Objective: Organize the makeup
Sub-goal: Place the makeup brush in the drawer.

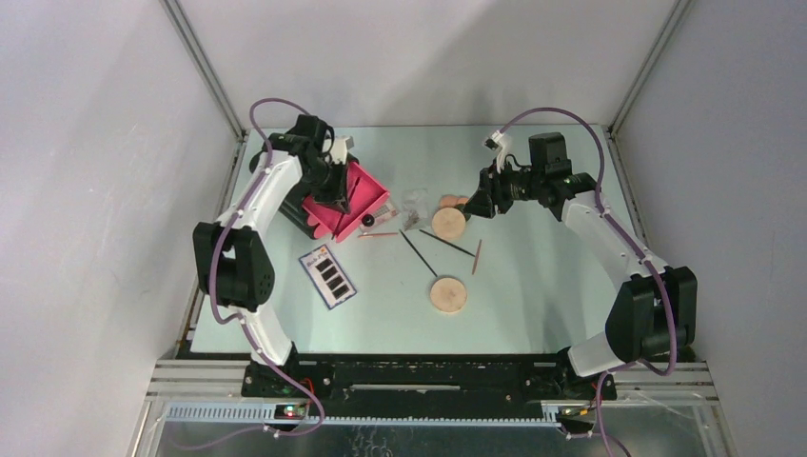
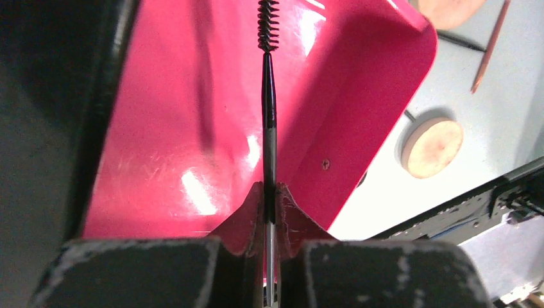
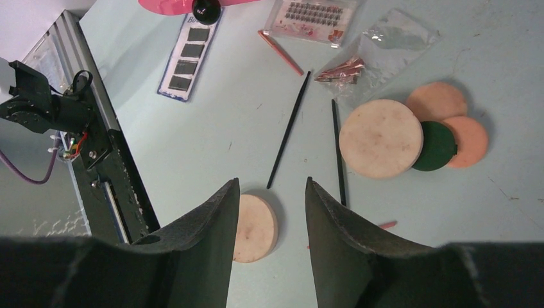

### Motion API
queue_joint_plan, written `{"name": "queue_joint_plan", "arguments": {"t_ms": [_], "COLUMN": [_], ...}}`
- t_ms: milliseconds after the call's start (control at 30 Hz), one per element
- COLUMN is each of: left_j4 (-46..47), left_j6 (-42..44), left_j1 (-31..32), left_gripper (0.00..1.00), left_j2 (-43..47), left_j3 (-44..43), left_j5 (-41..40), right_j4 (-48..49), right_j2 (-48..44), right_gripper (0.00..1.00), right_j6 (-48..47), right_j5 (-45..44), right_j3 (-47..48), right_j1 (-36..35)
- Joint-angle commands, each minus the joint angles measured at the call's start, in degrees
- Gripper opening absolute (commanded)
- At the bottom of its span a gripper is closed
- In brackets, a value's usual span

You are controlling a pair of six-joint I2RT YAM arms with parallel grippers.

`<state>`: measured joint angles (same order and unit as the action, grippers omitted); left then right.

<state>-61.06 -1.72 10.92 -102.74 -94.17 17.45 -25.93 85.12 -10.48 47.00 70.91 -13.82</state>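
My left gripper [image 2: 270, 192] is shut on a thin black stick with a brush tip [image 2: 269, 109], held over an open pink drawer [image 2: 179, 128] at the back left [image 1: 359, 193]. My right gripper [image 3: 272, 186] hangs open and empty above the table [image 1: 479, 203]. Under it lie two tan discs [image 3: 380, 138] [image 3: 256, 228], two black sticks [image 3: 289, 130] [image 3: 338, 151], two peach rounds [image 3: 437, 101] [image 3: 470, 141] and a dark-green round [image 3: 435, 146]. A clear packet [image 3: 385, 48], a pink stick [image 3: 280, 52] and the card of black bobby pins lie farther off.
The black box [image 1: 306, 217] carrying the pink drawer stands at the back left under my left arm. A small black ball [image 1: 367, 221] sits by the drawer's front. A lash card [image 3: 312, 16] lies near the packet. A brownish stick [image 1: 477, 256] lies right of the discs.
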Motion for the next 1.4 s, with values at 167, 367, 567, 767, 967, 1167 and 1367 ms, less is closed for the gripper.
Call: {"name": "queue_joint_plan", "arguments": {"t_ms": [167,367,567,767,967,1167,1367], "left_j4": [6.79,11.80,13.70,16.04,17.23,17.25,16.18], "left_j6": [-6.94,-11.15,-12.51,-12.59,-11.53,-9.65,-4.59], "left_j1": [-1.51,-1.82,-2.21,-2.39,-2.39,-2.39,-2.39], "left_gripper": [0.02,0.05,0.08,0.15,0.26,0.33,0.45], "left_j2": [3.81,5.69,7.18,8.68,9.54,12.21,17.25], "left_j3": [0.73,4.18,6.50,9.69,10.01,9.51,9.96], "left_j5": [1.52,0.07,-1.48,-3.79,-4.75,-4.23,1.96], "right_j4": [0.71,0.45,0.36,0.59,0.49,0.19,-1.71], "right_j2": [-0.65,-1.05,-1.20,-1.10,-1.66,-1.59,1.03], "right_gripper": [0.51,0.51,0.51,0.51,0.51,0.51,0.52], "right_j6": [-1.91,-2.08,-2.19,-2.08,-2.09,-2.77,-8.59], "right_j5": [0.00,0.25,0.45,0.71,0.52,0.04,-9.08], "right_j3": [0.02,0.02,0.07,0.05,0.02,0.01,0.02], "right_j1": [-0.33,-0.33,-0.33,-0.54,-0.77,-1.00,-3.74]}}
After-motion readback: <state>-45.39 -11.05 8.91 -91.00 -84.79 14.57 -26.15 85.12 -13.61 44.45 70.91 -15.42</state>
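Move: Held in the left gripper, the makeup brush is already over the open pink drawer, whose middle is about 2 cm ahead, 1 cm right and 4 cm below. The black cabinet's middle stands 6 cm ahead and 7 cm left. On the table, the eyelash pack lies level but 7 cm right, and the eyeshadow palette 14 cm back and 2 cm left. From the right gripper, the drawer is some 22 cm left, 3 cm ahead and 11 cm down. Carry the pinched brush with the left gripper about 2.5 cm forward over the drawer, rising slightly and turning counter-clockwise some 10 degrees. Then ease down about 1 cm while drifting left, open the fingers to let go of the brush, and draw up about 4 cm, still opening and tilting the fingertips forward. ##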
